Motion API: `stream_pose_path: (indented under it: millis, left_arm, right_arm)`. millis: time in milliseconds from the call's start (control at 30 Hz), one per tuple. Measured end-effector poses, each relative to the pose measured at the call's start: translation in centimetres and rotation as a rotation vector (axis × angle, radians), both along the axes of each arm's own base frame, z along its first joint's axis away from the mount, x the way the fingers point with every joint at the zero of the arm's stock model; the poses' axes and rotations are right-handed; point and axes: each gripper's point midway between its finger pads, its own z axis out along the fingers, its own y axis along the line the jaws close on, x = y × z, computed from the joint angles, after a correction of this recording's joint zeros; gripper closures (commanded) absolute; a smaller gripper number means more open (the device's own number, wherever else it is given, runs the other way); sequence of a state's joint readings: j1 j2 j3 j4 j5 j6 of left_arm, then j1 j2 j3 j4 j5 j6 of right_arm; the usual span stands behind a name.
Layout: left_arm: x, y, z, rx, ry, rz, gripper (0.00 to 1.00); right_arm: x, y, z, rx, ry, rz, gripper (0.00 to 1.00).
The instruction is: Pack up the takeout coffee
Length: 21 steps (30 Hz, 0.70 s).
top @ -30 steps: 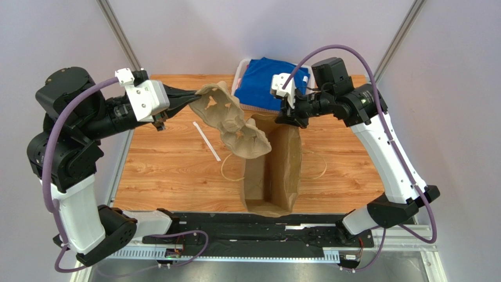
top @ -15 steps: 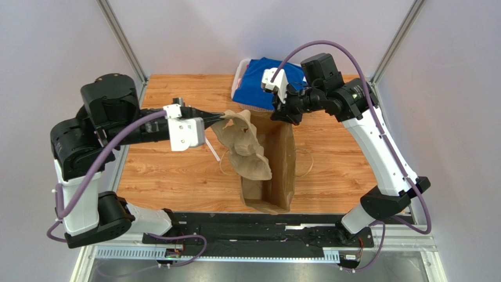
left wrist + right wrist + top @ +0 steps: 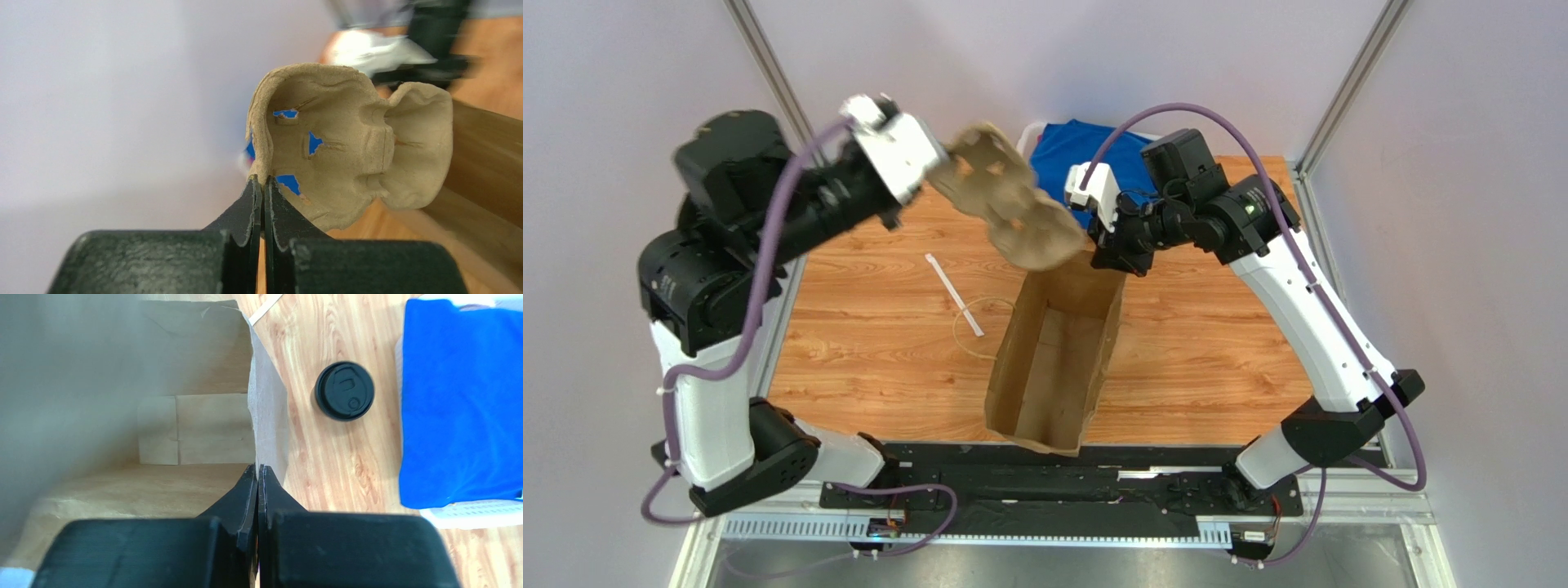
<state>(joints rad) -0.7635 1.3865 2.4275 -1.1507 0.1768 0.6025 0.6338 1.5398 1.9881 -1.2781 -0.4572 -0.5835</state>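
Note:
The takeout coffee (image 3: 344, 391), seen from above as a round black lid, stands on the wood table beside the tall brown paper bag (image 3: 123, 386); it is hidden in the top view. My right gripper (image 3: 258, 468) is shut on the bag's (image 3: 1051, 368) far rim, and the right gripper (image 3: 1109, 251) holds its mouth open. My left gripper (image 3: 263, 180) is shut on the edge of the tan pulp cup carrier (image 3: 344, 159). The left gripper (image 3: 934, 165) holds the carrier (image 3: 1008, 208) in the air above the bag's far left corner. The carrier's cup holes are empty.
A white bin with a blue cloth (image 3: 1075, 147) sits at the table's back edge, close behind the right gripper, and the blue cloth (image 3: 457, 398) lies just behind the coffee. A white paper-wrapped straw (image 3: 952, 294) lies on the wood left of the bag.
The left arm swung back, moving the carrier from over the bag's left side to above its far corner. The right gripper stayed almost in place, and the bag's mouth now gapes wider.

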Motion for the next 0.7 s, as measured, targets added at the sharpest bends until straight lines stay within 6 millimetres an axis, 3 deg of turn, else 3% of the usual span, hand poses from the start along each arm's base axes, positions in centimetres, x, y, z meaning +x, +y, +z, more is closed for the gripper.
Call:
stream_pose_path:
  millis: [133, 233, 300, 400, 533, 600, 700]
  left_arm:
    - [4.7, 8.9, 0.9, -0.160, 0.053, 0.363, 1.00]
    - [6.4, 14.7, -2.1, -0.222, 0.157, 0.562, 1.00]
    - [7.2, 17.0, -5.1, -0.241, 0.254, 0.623, 1.00]
    - [8.8, 19.8, -11.3, -0.218, 0.430, 0.669, 1.00]
    - [10.5, 22.5, -24.4, -0.098, 0.746, 0.657, 1.00]
    - [10.2, 23.6, -30.8, -0.036, 0.906, 0.639, 1.00]
    - [8.5, 24.8, -37.6, 0.038, 1.090, 0.596, 1.00]
  right_arm:
    - [-0.3, -0.3, -0.7, -0.015, 0.010, 0.000, 1.00]
    - [-0.5, -0.5, -0.8, -0.018, 0.004, 0.003, 1.00]
    - [-0.6, -0.7, -0.7, -0.018, -0.002, 0.005, 1.00]
    - [-0.6, -0.9, -0.4, -0.014, -0.015, 0.006, 1.00]
    - [-0.5, -1.0, -0.3, -0.015, -0.026, 0.010, 1.00]
    - [-0.4, -1.1, -0.3, -0.017, -0.029, 0.010, 1.00]
    - [-0.4, -1.3, -0.4, -0.019, -0.029, 0.010, 1.00]
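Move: The left hand, holding the cup carrier high up, is bound for the clear table in front of its own arm, about 8 cm forward, 18 cm to its left and some 53 cm below. From it the straw lies about 22 cm ahead and 6 cm left, and the paper bag 9 cm back and 13 cm right, both well below. From the right hand, on the bag's rim, that clear spot is about 37 cm left, 4 cm ahead and 31 cm down. Swing the left gripper away from the bag with the carrier kept pinched by its end: first sweep left and a little forward, then drop fast towards the clear table, about 25 cm left and 37 cm down in all. Tip the fingers some 60 degrees on the way so that they end pointing steeply down. Keep the right fingers pinched on the bag's rim, almost still. ##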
